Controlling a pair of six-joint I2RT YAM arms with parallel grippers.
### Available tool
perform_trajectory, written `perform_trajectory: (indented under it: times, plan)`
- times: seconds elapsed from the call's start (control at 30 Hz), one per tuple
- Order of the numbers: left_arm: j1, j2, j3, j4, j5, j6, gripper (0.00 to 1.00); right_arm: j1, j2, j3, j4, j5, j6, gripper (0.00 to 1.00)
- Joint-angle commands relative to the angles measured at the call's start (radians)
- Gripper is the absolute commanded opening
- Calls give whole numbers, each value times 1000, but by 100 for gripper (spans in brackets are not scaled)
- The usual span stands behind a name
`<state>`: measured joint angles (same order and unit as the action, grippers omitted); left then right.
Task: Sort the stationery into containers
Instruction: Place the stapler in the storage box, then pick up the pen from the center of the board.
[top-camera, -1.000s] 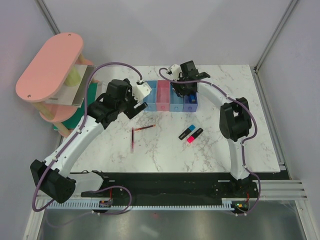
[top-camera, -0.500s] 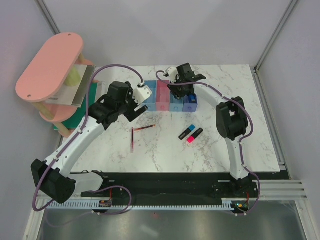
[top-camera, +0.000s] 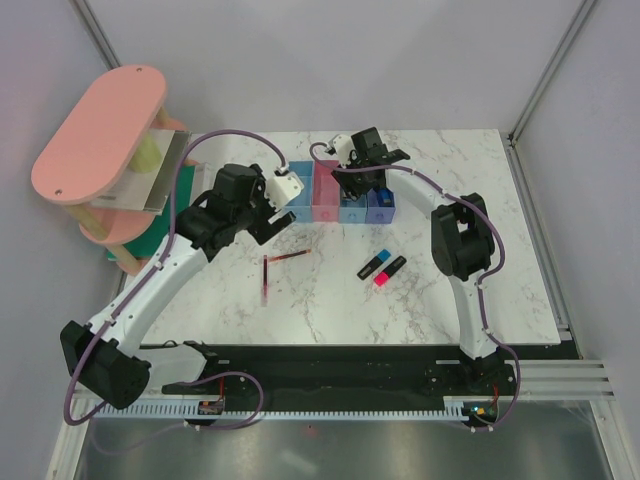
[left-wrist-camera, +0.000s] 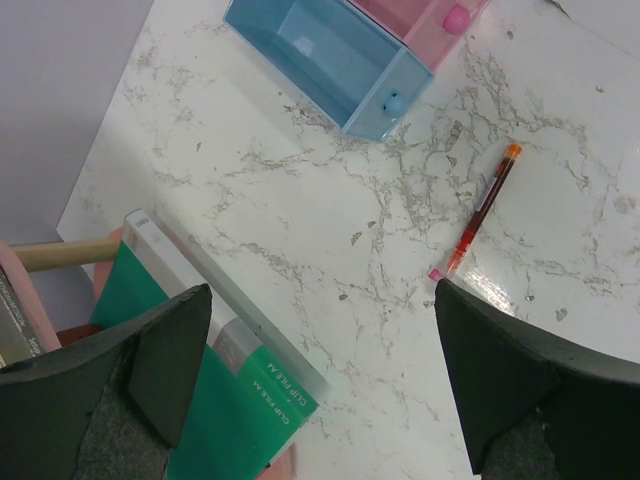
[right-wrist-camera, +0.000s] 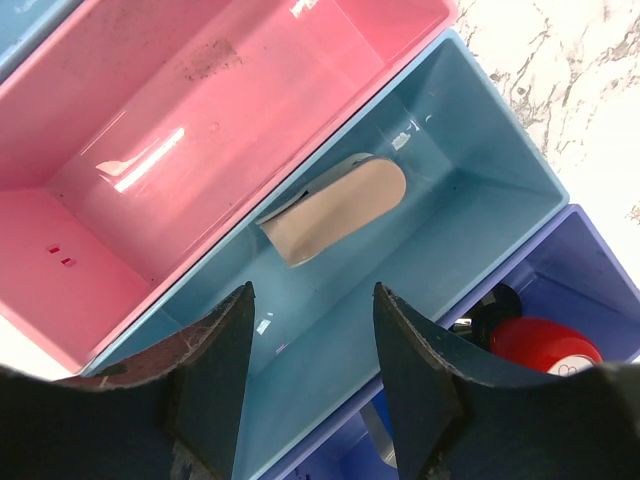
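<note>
My right gripper (right-wrist-camera: 312, 290) hangs open over the second light blue bin (right-wrist-camera: 470, 215), nothing between its fingers. A beige stapler (right-wrist-camera: 335, 208) lies on that bin's floor, just past the fingertips. The purple bin (right-wrist-camera: 590, 270) beside it holds a red-black capped piece (right-wrist-camera: 540, 345); the pink bin (right-wrist-camera: 200, 120) looks empty. My left gripper (left-wrist-camera: 320, 300) is wide open above bare table, near a dark-red pen (left-wrist-camera: 480, 210). From above, two pens (top-camera: 290, 257) (top-camera: 265, 280) and two highlighters, blue (top-camera: 373, 265) and pink (top-camera: 390, 270), lie on the table in front of the containers (top-camera: 326, 198).
A big pink oval-topped rack (top-camera: 100, 135) stands at the far left, with a green clip file (left-wrist-camera: 190, 400) leaning at its foot close to my left fingers. The first light blue bin (left-wrist-camera: 330, 55) is empty. Grey walls close the back and sides.
My right gripper has shifted a little left over the bins and its jaws have spread wider. The left arm has barely moved.
</note>
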<state>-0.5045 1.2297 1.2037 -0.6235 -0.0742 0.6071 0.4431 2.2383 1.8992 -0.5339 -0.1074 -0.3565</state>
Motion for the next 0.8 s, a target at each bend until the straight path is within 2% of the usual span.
perform_trajectory:
  times: [0.0,0.17,0.3,0.4,0.47,0.53,0.67,0.77]
  plan:
    - [0,-35,-12,8,22,10,100,0,-46,14,11,25,-13,59]
    - [0,-56,-53,18,53,25,100,-3,-138,-37,12,51,-30,59]
    - [1,-88,-176,73,70,54,100,-10,-290,-112,11,68,-38,60]
    - [1,-96,-237,87,143,83,100,-26,-402,-185,2,54,-59,61]
    - [1,-98,-269,97,201,117,100,-27,-457,-238,-20,46,-87,71]
    - [1,-81,-323,119,224,135,100,-29,-537,-328,-38,28,-116,75]
    - [4,0,-377,192,240,213,100,-27,-641,-452,-77,12,-133,98]
    - [12,86,-333,205,170,165,100,-40,-715,-518,-83,12,-113,98]
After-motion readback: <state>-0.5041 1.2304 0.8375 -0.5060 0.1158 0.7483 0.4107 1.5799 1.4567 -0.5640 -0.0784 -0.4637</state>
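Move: Under the left hand, some 23 cm down, lie two red pens: the orange-tipped one about 5 cm ahead and 1 cm to its right, the pink-tipped one level with it and 4 cm left. From the right hand, the pink-and-black marker lies about 15 cm back, 8 cm right and 7 cm below, the blue-and-black marker 14 cm back and 4 cm right; the released stapler is some 3 cm ahead, 1 cm left, 5 cm below, and the purple compartment 2 cm ahead, 6 cm right. Rising out of the light-blue compartment, the empty right hand climbs about 14 cm away from the stapler, swinging back and to the right as its fingertips tilt up and its half-open fingers spread wide. Meanwhile the left hand, still wide open, sinks some 13 cm towards the two red pens, easing back about 5 cm, tipping down and turning slightly clockwise. ##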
